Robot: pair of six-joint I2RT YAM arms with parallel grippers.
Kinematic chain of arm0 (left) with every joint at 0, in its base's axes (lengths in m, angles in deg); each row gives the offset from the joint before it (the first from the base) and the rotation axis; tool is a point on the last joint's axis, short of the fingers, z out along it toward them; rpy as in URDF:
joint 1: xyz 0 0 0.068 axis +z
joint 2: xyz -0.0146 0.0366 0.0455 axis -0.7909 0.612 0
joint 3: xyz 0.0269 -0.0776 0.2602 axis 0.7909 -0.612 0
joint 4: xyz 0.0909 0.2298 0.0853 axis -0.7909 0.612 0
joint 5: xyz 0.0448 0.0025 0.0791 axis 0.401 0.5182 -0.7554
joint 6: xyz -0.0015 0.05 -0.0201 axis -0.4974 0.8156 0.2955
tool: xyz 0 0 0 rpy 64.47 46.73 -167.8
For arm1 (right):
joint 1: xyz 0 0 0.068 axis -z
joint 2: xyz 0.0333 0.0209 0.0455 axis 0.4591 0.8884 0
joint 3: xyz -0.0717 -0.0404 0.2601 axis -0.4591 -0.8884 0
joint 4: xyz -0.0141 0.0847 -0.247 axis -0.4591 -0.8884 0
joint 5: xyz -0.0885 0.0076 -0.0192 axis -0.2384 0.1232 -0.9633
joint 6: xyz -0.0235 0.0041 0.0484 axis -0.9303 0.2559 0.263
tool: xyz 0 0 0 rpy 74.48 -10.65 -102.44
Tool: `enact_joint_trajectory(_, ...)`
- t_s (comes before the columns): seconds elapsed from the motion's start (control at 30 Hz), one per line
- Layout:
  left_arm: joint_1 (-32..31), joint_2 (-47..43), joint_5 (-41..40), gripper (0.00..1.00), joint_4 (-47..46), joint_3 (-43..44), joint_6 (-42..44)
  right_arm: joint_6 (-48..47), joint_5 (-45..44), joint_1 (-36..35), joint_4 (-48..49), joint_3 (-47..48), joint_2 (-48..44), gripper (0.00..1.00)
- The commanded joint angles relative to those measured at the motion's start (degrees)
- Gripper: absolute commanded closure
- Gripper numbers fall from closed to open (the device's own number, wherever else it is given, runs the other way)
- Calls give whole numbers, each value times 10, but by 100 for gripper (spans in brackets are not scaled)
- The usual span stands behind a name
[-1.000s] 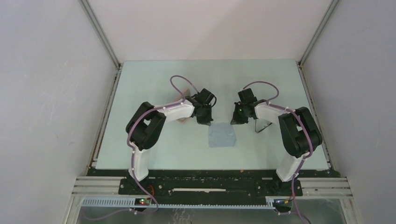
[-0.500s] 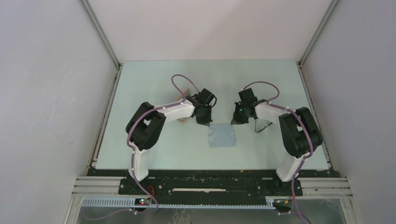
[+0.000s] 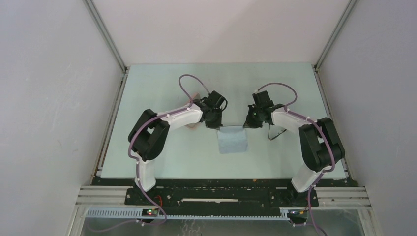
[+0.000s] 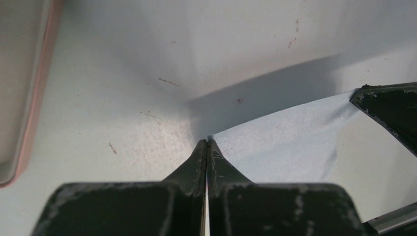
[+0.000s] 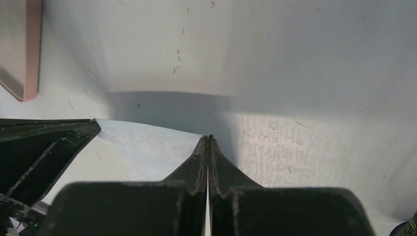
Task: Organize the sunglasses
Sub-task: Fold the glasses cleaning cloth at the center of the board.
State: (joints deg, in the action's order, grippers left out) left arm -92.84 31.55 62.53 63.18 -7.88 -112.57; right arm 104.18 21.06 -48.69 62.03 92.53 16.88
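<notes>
A grey-blue cloth [image 3: 232, 141] lies mid-table with its far edge raised. My left gripper [image 3: 217, 126] is shut on the cloth's far left corner, and in the left wrist view the closed tips [image 4: 207, 140] pinch the cloth [image 4: 285, 145]. My right gripper [image 3: 246, 125] is shut on the far right corner, tips [image 5: 209, 137] pinching the cloth [image 5: 142, 147]. The sunglasses [image 3: 276, 135], a thin dark frame, lie on the table under the right forearm, untouched. The salmon-pink case [image 3: 193, 125] sits behind the left forearm, mostly hidden.
The pink case's rim shows at the left edge of the left wrist view [image 4: 29, 98] and at the top left of the right wrist view [image 5: 22, 49]. White walls enclose the table on three sides. Each gripper appears in the other's wrist view.
The right gripper's jaws finished closing on the cloth's corner. Both grippers have drawn the cloth's far edge slightly up and away from the arm bases.
</notes>
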Motion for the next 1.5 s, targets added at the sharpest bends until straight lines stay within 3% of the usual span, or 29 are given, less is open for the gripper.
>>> enact_joint_trajectory(0.0,2,-47,-14,100,11,25,27,-3,-8,-1,-5,12,-33,100)
enact_joint_trajectory(0.77,-56,-84,-21,100,-18,-82,10,-5,-33,-23,-2,-91,-98,100)
enact_joint_trajectory(1.47,-69,-72,-14,100,-28,-107,-3,-12,-48,-57,2,-137,-114,100)
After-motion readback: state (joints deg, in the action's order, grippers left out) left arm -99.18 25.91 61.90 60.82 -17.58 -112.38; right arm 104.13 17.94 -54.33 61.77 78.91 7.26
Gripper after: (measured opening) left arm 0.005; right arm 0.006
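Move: Both hands already pinch the far corners of the cleaning cloth and hold its far edge just off the board. For the left hand the cloth's middle lies about 5 cm back, 6 cm right and 2 cm down; its near edge is some 11 cm back, 6 cm right and 3 cm down, and the open case 9 cm ahead, 12 cm left. From the right hand the cloth's middle is 5 cm back, 6 cm left, and the glasses roughly 2 cm ahead, 16 cm right. Up first, then back towards the bases and down, both arms together carry the cloth's far edge over its own middle towards the near edge: a lift of 1 to 2 cm, then about 6 cm back with the left hand and 8 with the right, ending slightly lower than they began. The shut fingers keep their pinch on the corners; the wrists barely turn. ##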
